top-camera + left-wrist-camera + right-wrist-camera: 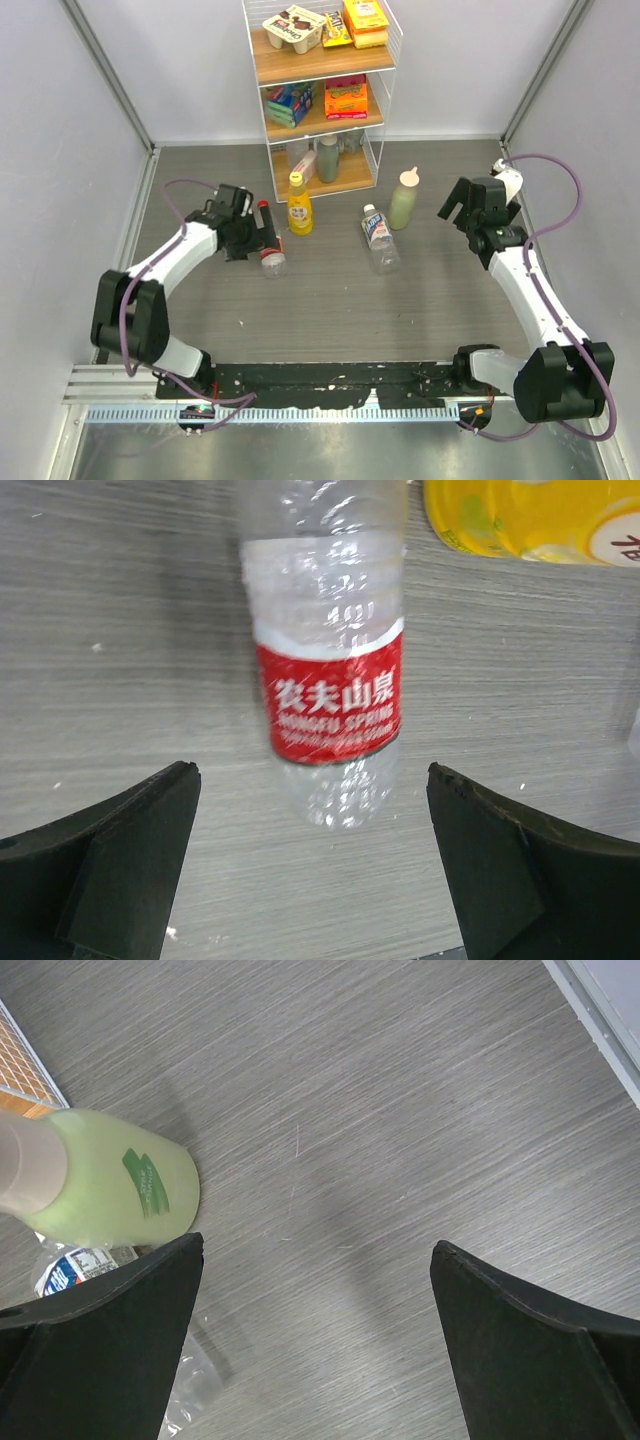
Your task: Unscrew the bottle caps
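A clear bottle with a red label lies on the table, its red cap pointing away from the arms. My left gripper hovers over it, open; in the left wrist view the bottle lies ahead of the open left gripper, untouched, its cap out of frame. The yellow juice bottle stands upright with its yellow cap on. A blue-white labelled bottle lies flat with a white cap. My right gripper is open and empty over bare table.
A pale green bottle with a cream pointed top stands just left of my right gripper, also seen in the right wrist view. A wire rack of packaged goods stands at the back. Grey walls close in both sides.
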### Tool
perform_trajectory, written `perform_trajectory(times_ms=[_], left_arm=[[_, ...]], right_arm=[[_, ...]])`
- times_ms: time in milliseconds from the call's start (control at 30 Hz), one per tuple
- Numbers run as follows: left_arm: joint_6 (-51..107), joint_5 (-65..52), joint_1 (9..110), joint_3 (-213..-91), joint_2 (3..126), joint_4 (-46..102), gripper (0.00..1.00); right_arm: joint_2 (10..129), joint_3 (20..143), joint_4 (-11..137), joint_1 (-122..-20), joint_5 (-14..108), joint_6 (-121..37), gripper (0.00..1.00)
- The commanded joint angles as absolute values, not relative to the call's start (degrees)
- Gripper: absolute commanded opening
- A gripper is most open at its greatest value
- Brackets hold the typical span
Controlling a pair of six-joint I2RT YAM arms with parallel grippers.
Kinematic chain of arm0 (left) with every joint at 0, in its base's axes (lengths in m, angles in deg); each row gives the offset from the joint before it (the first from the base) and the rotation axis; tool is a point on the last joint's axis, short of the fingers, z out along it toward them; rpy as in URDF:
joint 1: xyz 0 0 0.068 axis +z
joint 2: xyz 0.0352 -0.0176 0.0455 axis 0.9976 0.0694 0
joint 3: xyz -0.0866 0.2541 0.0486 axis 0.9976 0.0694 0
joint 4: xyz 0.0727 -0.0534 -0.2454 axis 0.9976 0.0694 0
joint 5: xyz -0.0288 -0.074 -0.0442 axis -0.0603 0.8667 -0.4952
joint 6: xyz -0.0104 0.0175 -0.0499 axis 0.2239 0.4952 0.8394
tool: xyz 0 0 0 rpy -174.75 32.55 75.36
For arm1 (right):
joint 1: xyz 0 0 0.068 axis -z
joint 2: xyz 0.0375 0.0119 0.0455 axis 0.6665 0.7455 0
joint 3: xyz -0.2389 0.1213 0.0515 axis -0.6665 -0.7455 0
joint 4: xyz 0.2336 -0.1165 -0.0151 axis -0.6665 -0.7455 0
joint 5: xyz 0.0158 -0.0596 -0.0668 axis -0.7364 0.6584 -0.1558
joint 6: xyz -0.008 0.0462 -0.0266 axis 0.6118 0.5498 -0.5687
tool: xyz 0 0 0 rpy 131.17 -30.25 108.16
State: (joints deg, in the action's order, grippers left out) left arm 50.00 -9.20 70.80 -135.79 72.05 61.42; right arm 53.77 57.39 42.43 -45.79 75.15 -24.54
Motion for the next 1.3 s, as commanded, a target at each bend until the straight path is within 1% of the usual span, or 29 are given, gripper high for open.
perform_trajectory(times_ms=[0,100,167,267,367,433,500,567,733,933,1033,1133,1267], left_arm=[[49.7,-11.5,68.6,-140.2,79.4,60.7,1.0],[50.1,-12.3,67.5,-141.6,83.2,59.3,0.96],[50.4,-14.4,66.7,-142.4,84.8,59.5,0.91],[50.3,-17.6,65.7,-142.3,85.5,59.6,0.84],[49.9,-17.5,65.2,-140.2,85.5,58.1,0.75],[49.7,-16.8,65.2,-138.8,85.5,57.0,0.61],[49.5,-16.9,65.2,-137.4,84.9,56.4,0.49],[48.8,-17.7,65.2,-136.8,83.4,56.2,0.43],[46.1,-21.1,65.1,-138.1,76.3,60.2,0.41],[44.2,-21.9,65.2,-138.8,60.8,63.0,0.41],[42.1,-17.3,65.1,-139.3,53.8,62.8,0.42],[40.3,-9.6,65.2,-140.6,48.1,62.9,0.42],[38.5,1.5,65.2,-142.9,44.9,62.5,0.42]], right_arm=[[56.1,63.8,38.6,-45.7,74.6,-24.2,1.0],[57.8,65.0,37.6,-45.7,73.1,-24.6,1.0],[57.8,64.4,38.7,-45.8,71.5,-24.3,1.0],[56.3,61.2,41.6,-45.7,70.3,-23.5,1.0],[51.5,55.7,48.3,-45.7,66.6,-23.4,1.0],[49.3,54.1,50.7,-45.6,63.9,-23.2,1.0],[49.7,56.2,47.6,-45.7,63.0,-22.7,1.0],[51.9,59.0,44.3,-45.7,62.1,-23.1,1.0],[55.6,64.5,39.2,-45.7,57.6,-24.4,1.0],[54.7,70.0,39.1,-45.9,48.8,-23.8,1.0],[54.3,73.3,39.5,-47.1,44.1,-23.3,1.0],[54.6,76.5,40.2,-49.9,42.0,-22.1,1.0],[55.8,80.2,42.6,-58.6,41.1,-20.5,1.0]])
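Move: The bottle with the red label lies cap-outward under my open left hand, its middle some 5 cm ahead, 1 cm to the right and 6 cm down; the yellow bottle stands about 10 cm ahead and 9 cm to the right of that hand. For my right hand, the red-label bottle is about 48 cm left, 2 cm ahead and 15 cm down. On the way, the green bottle stands some 16 cm left and 7 cm ahead, the blue-label bottle lies about 22 cm left and 2 cm ahead. I sink my left hand about 6 cm astride the red-label bottle and pinch it around the label, below its middle, then lift it straight up about 20 cm, tipping my fingers upward some 30 degrees to raise the cap end. My open right hand first hovers, then sweeps about 13 cm left and 11 cm up towards that bottle, above the green one, turning counter-clockwise. ##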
